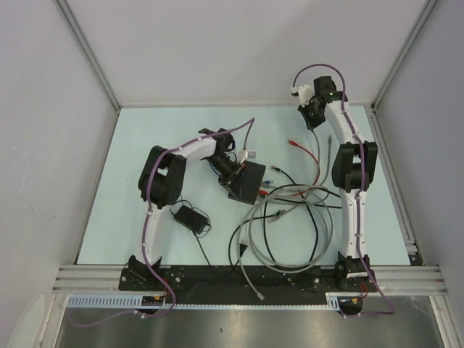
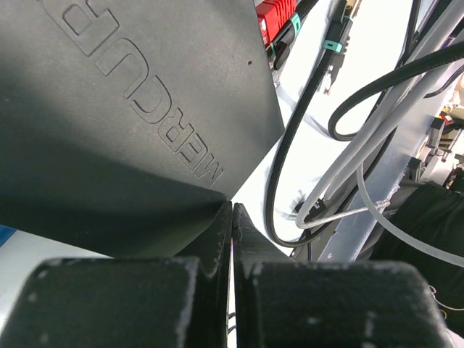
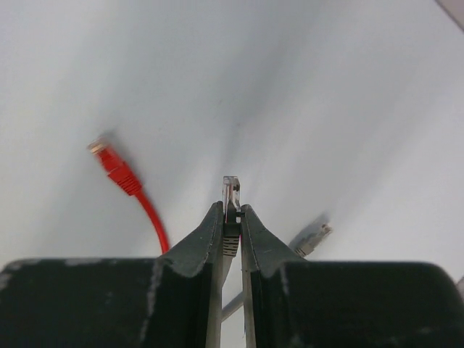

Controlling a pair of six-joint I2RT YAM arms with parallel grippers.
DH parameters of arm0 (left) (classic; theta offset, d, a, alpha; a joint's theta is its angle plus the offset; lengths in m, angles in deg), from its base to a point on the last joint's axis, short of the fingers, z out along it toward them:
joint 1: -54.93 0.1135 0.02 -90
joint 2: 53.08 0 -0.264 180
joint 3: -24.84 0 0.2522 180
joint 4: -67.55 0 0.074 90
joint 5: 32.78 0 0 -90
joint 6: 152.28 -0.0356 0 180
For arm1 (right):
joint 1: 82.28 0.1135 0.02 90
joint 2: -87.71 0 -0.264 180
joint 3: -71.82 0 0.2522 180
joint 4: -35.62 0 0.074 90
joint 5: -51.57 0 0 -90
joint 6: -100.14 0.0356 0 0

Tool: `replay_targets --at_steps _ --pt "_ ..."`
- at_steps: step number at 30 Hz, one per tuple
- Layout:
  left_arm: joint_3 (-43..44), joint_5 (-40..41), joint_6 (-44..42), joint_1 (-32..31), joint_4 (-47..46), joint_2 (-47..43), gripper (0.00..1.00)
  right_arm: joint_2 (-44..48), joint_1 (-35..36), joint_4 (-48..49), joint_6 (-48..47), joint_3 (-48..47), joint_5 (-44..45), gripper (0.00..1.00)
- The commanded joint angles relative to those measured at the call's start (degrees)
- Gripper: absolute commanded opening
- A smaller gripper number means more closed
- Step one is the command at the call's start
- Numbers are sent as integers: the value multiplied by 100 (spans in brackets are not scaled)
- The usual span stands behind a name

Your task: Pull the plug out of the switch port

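Observation:
The switch (image 1: 250,181) is a flat matte-black box mid-table; its embossed top (image 2: 123,109) fills the left wrist view. A red plug (image 2: 275,18) sits at its right edge, where the ports are. My left gripper (image 1: 233,180) is shut and empty, its tips (image 2: 233,206) at the switch's near corner. My right gripper (image 1: 313,119) is far back on the right, away from the switch. It is shut (image 3: 231,209) on a clear plug with a black boot (image 3: 230,192), held above the table.
A loose red plug (image 3: 116,168) and a grey plug (image 3: 312,235) lie on the table under the right gripper. Grey and black cables (image 1: 290,217) coil between switch and right arm. A small black power adapter (image 1: 187,216) lies front left. Grey walls stand all round.

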Motion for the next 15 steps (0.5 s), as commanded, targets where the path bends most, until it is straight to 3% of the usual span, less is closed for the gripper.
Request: replay_targets --at_steps 1,3,7,12,15 --pt "71 583 -224 -38 -376 166 0 122 21 821 525 127 1051 8" --pt "62 583 -216 -38 -376 175 0 184 -14 866 780 189 984 8" --pt "70 583 -224 -38 -376 184 0 307 -110 577 1149 250 -242 48" --pt "53 583 -233 -38 -367 175 0 736 -199 339 1589 671 -2134 62" --pt "0 601 -224 -38 -367 122 0 1105 -164 522 1650 1426 -3476 61"
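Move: The right hand still pinches the pulled grey plug about 8 cm above the table; the red plug, beside which it is to be left, lies some 5 cm to this hand's left and 3 cm nearer the base. A loose grey plug lies level with the hand, about 8 cm to its right, and the switch some 22 cm left and 18 cm back. From the left hand, shut at the switch's near-left corner, the red plug is roughly 19 cm ahead and 21 cm right. The right hand eases to a stop after about a centimetre more forward and to the right, and while sinking slightly spreads its fingers from nearly shut to over half open, letting go of the grey plug above the table. It then turns back, empty, swinging some 3.5 cm to the left and 2.5 cm back towards the red plug and the switch side, about 1.5 cm lower by the end, its left side rolling up some 20 degrees. ##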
